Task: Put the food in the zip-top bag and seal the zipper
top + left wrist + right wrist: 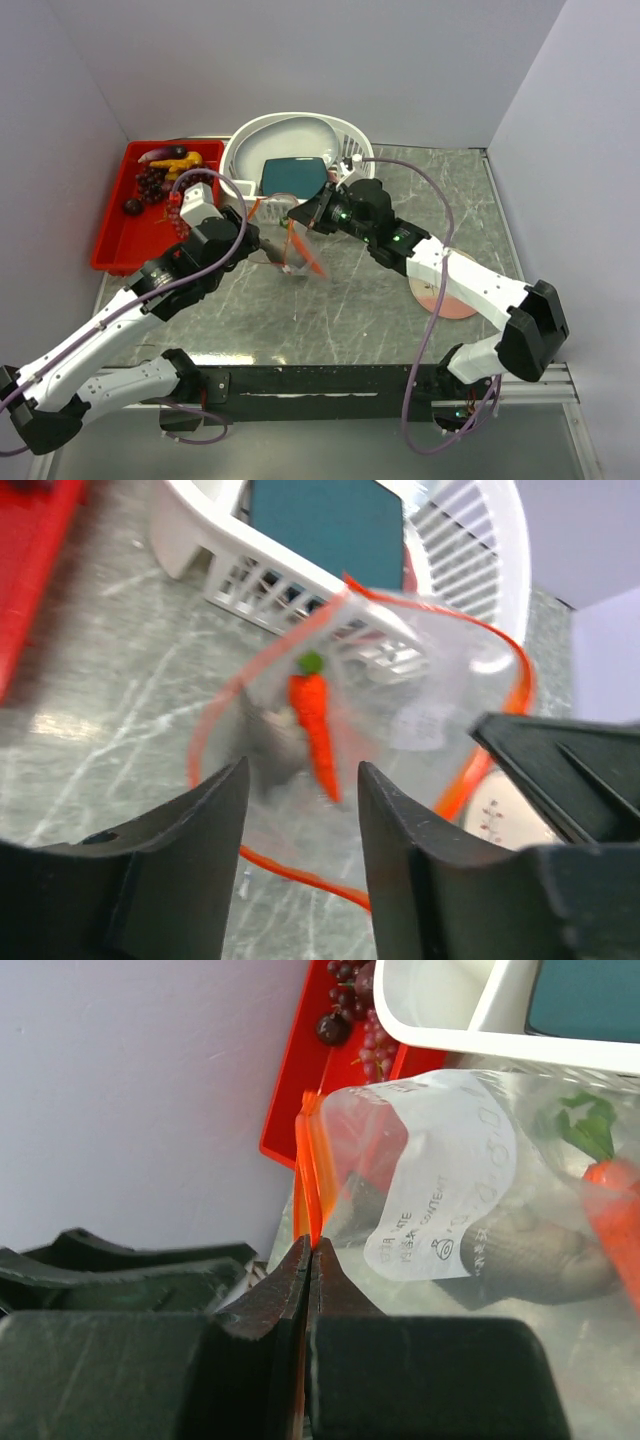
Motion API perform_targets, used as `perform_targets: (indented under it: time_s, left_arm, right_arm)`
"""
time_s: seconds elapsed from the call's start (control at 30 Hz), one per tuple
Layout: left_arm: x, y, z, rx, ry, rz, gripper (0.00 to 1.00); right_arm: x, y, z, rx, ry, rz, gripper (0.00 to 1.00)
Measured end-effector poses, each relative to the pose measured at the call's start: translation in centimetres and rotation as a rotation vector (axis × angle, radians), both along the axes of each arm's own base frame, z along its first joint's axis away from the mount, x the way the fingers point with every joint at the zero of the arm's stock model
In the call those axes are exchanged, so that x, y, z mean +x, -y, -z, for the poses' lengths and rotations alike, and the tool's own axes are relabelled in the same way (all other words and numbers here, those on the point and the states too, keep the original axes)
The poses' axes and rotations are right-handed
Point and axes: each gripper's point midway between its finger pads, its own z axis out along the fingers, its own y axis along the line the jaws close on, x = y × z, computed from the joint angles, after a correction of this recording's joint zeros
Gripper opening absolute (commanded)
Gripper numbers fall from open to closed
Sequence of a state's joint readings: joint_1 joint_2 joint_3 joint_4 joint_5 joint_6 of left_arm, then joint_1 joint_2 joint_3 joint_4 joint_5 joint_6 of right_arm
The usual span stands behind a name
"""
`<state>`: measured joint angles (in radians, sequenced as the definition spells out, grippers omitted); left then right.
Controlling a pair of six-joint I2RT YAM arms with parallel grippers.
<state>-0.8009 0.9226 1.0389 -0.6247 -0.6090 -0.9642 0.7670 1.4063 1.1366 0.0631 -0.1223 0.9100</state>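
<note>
The zip-top bag hangs open above the table's middle. My right gripper is shut on its red-orange zipper at one corner. An orange carrot and a grey fish show inside the bag, both blurred. The left gripper hovers over the bag's mouth, open, with nothing between its fingers. In the top view it sits just left of the bag. A purple eggplant, a yellow fruit and dark grapes lie in the red tray.
A white slotted basket holding a teal dish stands right behind the bag. A pink-and-cream plate lies partly under the right arm. Walls close in on the left, back and right.
</note>
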Motion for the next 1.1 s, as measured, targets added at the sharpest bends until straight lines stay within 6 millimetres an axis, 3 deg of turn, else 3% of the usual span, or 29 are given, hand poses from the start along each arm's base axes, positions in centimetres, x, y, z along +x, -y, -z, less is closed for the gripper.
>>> perform_targets:
  time_s: [0.17,0.33,0.47,0.57,0.63,0.73,0.9,1.1]
  left_arm:
    - [1.2,-2.7,-0.5,0.030,-0.002,-0.086,0.60]
    - [5.1,-8.3,-0.2,0.021,-0.021,-0.235,0.65]
    - [8.9,-12.5,2.2,0.006,-0.076,-0.321,0.68]
    - [11.5,-14.3,4.7,-0.006,-0.130,-0.346,0.70]
    - [13.1,-15.6,7.0,0.001,-0.177,-0.363,0.72]
    - [15.1,-18.3,10.1,0.035,-0.258,-0.406,0.77]
    - [18.5,-22.8,13.2,0.103,-0.333,-0.463,0.77]
    - [21.0,-26.3,16.6,0.158,-0.403,-0.492,0.67]
  right_arm:
    - [-1.6,2.2,-0.4,-0.019,0.029,0.014,0.00]
    - [-3.8,5.7,-1.3,-0.050,0.082,0.054,0.00]
    - [-5.5,7.9,-3.8,-0.030,0.159,0.065,0.00]
    - [-6.3,8.8,-4.0,-0.046,0.191,0.057,0.00]
    - [-6.4,8.8,-3.1,-0.081,0.200,0.042,0.00]
    - [-6.1,8.6,-0.2,-0.166,0.173,0.017,0.00]
    - [-6.1,8.1,4.1,-0.285,0.116,-0.049,0.00]
    - [-6.1,8.0,4.4,-0.281,0.117,-0.088,0.00]
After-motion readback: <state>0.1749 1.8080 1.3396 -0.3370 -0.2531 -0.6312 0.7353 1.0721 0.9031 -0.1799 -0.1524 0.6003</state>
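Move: The left gripper, empty, is at the bag mouth; the pink grapes lie roughly 18 cm ahead of it, 25 cm to its left and 25 cm below. The purple plum is 6 cm farther out than these grapes and 3 cm more to the left, and the dark round fruit is 2 cm farther out and 12 cm more left. The right gripper pinches the bag's rim; it heads for bare table 6 cm back, 8 cm right and about 28 cm below, with the basket some 25 cm straight ahead. Swing the empty left gripper away from the bag mouth, left and forward about 33 cm, level at first, then sinking steeply towards the pink grapes in the red tray; tip the fingers down, turn counter-clockwise and open them wider. Meanwhile keep the right gripper shut on the bag's rim and draw it right and back about 10 cm, lifting it slightly, then lowering it and tipping its fingers down. ##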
